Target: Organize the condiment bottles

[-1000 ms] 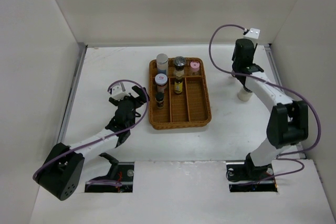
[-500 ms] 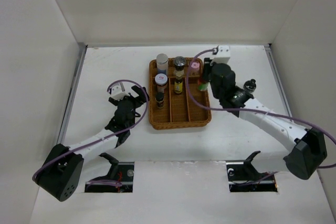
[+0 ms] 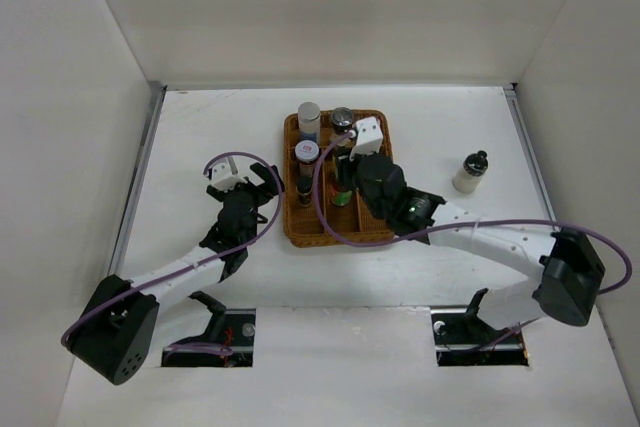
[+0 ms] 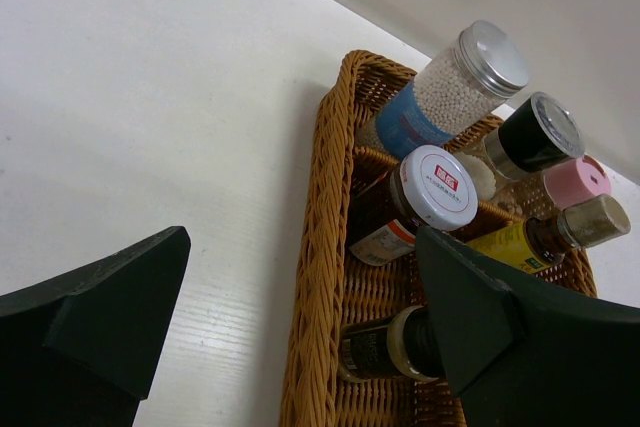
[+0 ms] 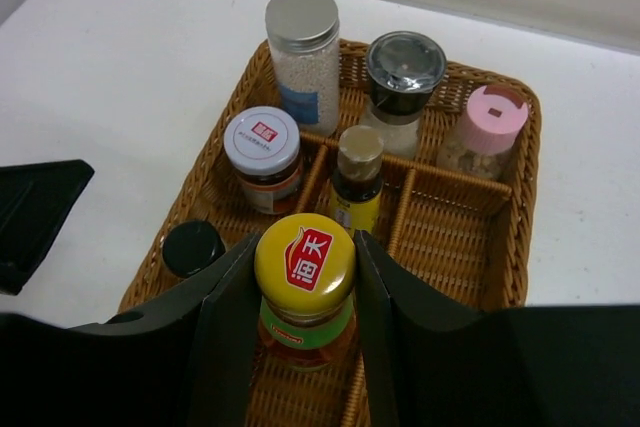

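My right gripper [image 5: 305,282] is shut on the neck of a green bottle with a yellow cap [image 5: 305,259], held upright over the near part of the wicker tray [image 5: 525,197]. In the tray stand a silver-capped jar of white beads [image 5: 302,42], a black-capped grinder [image 5: 404,72], a pink-capped jar [image 5: 482,127], a red-and-white-capped jar [image 5: 262,152], a small yellow-labelled bottle [image 5: 357,172] and a black-capped jar [image 5: 193,247]. My left gripper [image 3: 258,182] hangs open just left of the tray [image 3: 292,229], holding nothing. I cannot tell whether the green bottle touches the tray floor.
One white bottle with a black cap [image 3: 470,171] stands alone on the table to the right of the tray. White walls close in the table on three sides. The right arm's purple cable [image 3: 325,209] loops over the tray's near half.
The right arm has swung left from the table's right side to above the tray, now with the green bottle in its jaws. The left arm has stayed still.
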Action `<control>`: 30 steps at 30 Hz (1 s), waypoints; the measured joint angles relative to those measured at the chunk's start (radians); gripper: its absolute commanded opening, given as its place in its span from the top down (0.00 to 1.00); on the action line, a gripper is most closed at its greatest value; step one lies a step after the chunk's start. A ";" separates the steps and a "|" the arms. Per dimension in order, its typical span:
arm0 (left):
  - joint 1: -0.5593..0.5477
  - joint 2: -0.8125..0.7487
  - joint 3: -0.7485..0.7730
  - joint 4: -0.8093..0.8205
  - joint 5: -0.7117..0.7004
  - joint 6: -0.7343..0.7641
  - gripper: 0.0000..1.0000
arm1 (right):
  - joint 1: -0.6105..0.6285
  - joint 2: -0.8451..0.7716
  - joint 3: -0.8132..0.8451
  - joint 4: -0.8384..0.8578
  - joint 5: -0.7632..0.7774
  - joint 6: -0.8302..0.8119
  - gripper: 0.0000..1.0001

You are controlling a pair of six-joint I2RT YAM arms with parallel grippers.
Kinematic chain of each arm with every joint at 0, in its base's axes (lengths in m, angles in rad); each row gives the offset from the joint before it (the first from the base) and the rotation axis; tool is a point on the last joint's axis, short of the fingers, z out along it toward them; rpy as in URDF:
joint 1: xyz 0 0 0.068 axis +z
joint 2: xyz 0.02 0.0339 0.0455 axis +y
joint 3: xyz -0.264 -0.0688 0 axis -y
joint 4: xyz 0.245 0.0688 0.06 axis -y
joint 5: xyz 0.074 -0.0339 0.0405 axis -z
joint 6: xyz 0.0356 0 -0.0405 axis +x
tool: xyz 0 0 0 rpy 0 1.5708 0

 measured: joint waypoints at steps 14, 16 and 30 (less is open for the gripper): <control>0.000 0.000 0.000 0.000 0.000 0.000 0.00 | 0.024 0.062 -0.137 0.156 0.026 0.000 0.57; 0.000 0.000 0.000 0.000 0.000 0.000 0.00 | 0.038 0.062 -0.148 0.178 0.037 0.000 0.44; 0.000 0.000 0.000 0.001 0.000 0.000 0.00 | 0.058 -0.040 -0.169 0.217 0.043 0.012 0.06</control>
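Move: The right hand already holds the yellow-capped bottle by its upper part above the front of the basket's middle column; its standing place is nearly straight below, its middle some 10 cm under the hand. The yellow-label bottle stands about 9 cm ahead in that column; the small black-capped bottle is about 11 cm left and 1 cm ahead, the white-lidded jar 11 cm left and 9 cm ahead, all some 12 cm lower. From the left hand that standing place is about 26 cm right, 3 cm back and 4 cm lower. The right hand lowers the yellow-capped bottle about 5.5 cm, nearly straight down into the middle column, behind the yellow-label bottle as seen from the far edge, and eases a centimetre or so back and left at that height while keeping its grip. Then the fingers open wide, let go of the bottle, and the hand climbs about 4 cm off it, speeding up as it leaves. ##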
